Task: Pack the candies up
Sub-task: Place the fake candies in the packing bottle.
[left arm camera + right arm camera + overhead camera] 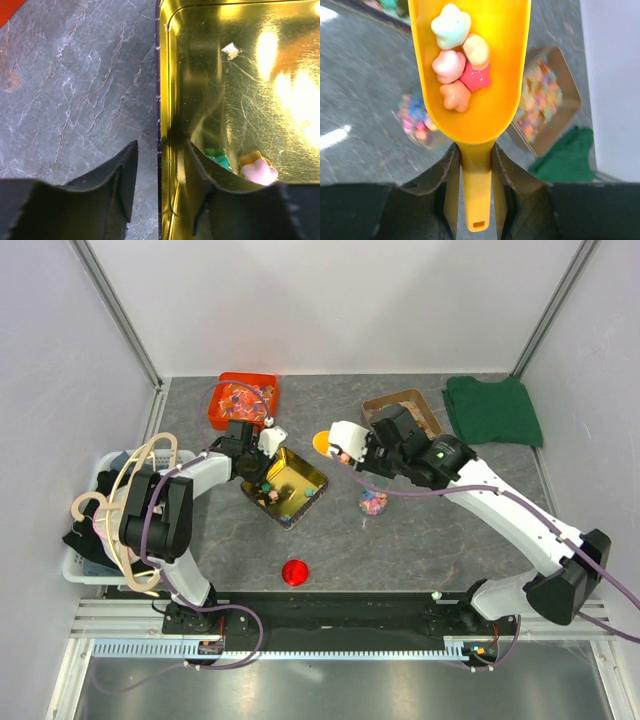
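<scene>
An open gold tin (290, 487) sits on the table left of centre, with a few candies (266, 490) inside. My left gripper (262, 462) stands open astride the tin's left wall (165, 100), one finger (120, 170) outside over the table and the other inside. It holds nothing. A green candy (218, 156) and a pink one (258, 171) lie just past the inner finger. My right gripper (476, 165) is shut on the handle of a yellow scoop (476, 95) carrying several candies (457, 55). The scoop (322, 444) hangs just right of the tin.
A clear jar of mixed candies (373, 503) lies under the right arm. At the back are an orange-red tray (243, 398), a brown tray (405, 412) and a green cloth (492, 410). A red lid (295, 573) lies near the front. A white basket (90, 530) stands at the left.
</scene>
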Motion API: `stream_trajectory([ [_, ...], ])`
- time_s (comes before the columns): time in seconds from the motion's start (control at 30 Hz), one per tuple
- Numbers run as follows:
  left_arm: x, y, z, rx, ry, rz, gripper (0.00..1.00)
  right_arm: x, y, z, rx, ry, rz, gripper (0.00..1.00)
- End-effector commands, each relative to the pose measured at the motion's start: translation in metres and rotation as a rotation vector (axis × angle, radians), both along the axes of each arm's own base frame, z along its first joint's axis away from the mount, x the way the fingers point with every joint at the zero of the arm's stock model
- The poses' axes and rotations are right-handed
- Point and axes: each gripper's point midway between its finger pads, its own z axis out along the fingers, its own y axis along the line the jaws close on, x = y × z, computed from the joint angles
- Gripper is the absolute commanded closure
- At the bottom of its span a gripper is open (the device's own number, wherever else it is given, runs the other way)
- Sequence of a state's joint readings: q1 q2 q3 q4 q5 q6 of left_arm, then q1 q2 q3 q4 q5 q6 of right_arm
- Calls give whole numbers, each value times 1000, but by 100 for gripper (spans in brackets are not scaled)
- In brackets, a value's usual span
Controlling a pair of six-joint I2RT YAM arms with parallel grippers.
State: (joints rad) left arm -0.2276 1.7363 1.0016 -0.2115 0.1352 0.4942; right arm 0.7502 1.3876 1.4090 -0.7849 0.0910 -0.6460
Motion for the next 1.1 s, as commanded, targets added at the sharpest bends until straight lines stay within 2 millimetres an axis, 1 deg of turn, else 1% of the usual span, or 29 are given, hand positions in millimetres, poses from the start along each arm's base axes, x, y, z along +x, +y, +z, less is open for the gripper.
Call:
stream_trajectory([
  [0.0,5,-1,22,-47,-26,16,44,5,-49,4,-93,-57,-79,100],
  [0.03,5,0,25,-50,-29,21,41,3,-58,5,-108,-64,-93,100],
  [0.07,5,1,27,-54,-32,27,35,2,-71,2,-141,-58,-105,100],
  [0.1,5,2,30,-64,-33,38,32,-1,-78,-4,-163,-48,-111,100],
  [0.13,5,2,38,-76,-45,39,30,-4,-87,-2,-179,-57,-127,100],
  [0.17,4,2,41,-85,-47,43,23,-7,-96,-6,-210,-47,-130,100],
  [0.2,4,4,45,-94,-50,57,20,-12,-101,-14,-237,-33,-130,100],
  [0.23,4,4,54,-106,-65,58,18,-16,-107,-13,-247,-37,-133,100],
  [0.3,2,5,62,-114,-70,65,10,-24,-119,-23,-299,-19,-131,100],
  [0.33,1,6,66,-115,-76,68,8,-26,-124,-23,-315,-23,-133,100],
  [0.37,0,6,73,-117,-91,68,4,-29,-132,-24,-354,-20,-143,100],
  [0.43,-2,9,77,-116,-93,74,1,-31,-140,-26,-403,-24,-137,100],
  [0.47,-3,9,81,-117,-99,73,1,-31,-145,-25,-434,-27,-143,100],
  [0.57,-5,11,84,-118,-99,84,1,-28,-155,-20,-509,-51,-147,100],
  [0.63,-7,12,83,-119,-88,90,1,-26,-160,-18,-551,-60,-144,100],
  [0.67,-8,12,83,-122,-85,90,1,-23,-163,-14,-570,-73,-157,100],
  [0.8,-10,12,80,-125,-74,94,1,-16,-164,-10,-634,-83,-161,100],
  [1.03,-13,12,78,-129,-68,99,1,-12,-156,-5,-728,-122,-135,100],
  [1.07,-13,12,78,-130,-66,98,1,-12,-151,-5,-734,-127,-123,100],
])
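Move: The right hand holds the loaded scoop. From that hand the bottle stands about 2 cm ahead, 2 cm to the right and 19 below. The golden tray's middle lies some 16 cm left and 5 ahead, the brown box 22 ahead and 7 right, the red lid 16 back and 14 left, all well below. The left fingers straddle the tray's outer left wall; its middle is about 6 cm right, 3 back. Keep the grip on the scoop handle and swing the right hand about 15 cm to the right, sinking some 3 cm, so the scoop's bowl comes in towards the bottle; meanwhile roll the wrist some 40 degrees, left side down, to start tipping the bowl. Open the left gripper fully and lift it about 6 cm clear of the tray's wall. ##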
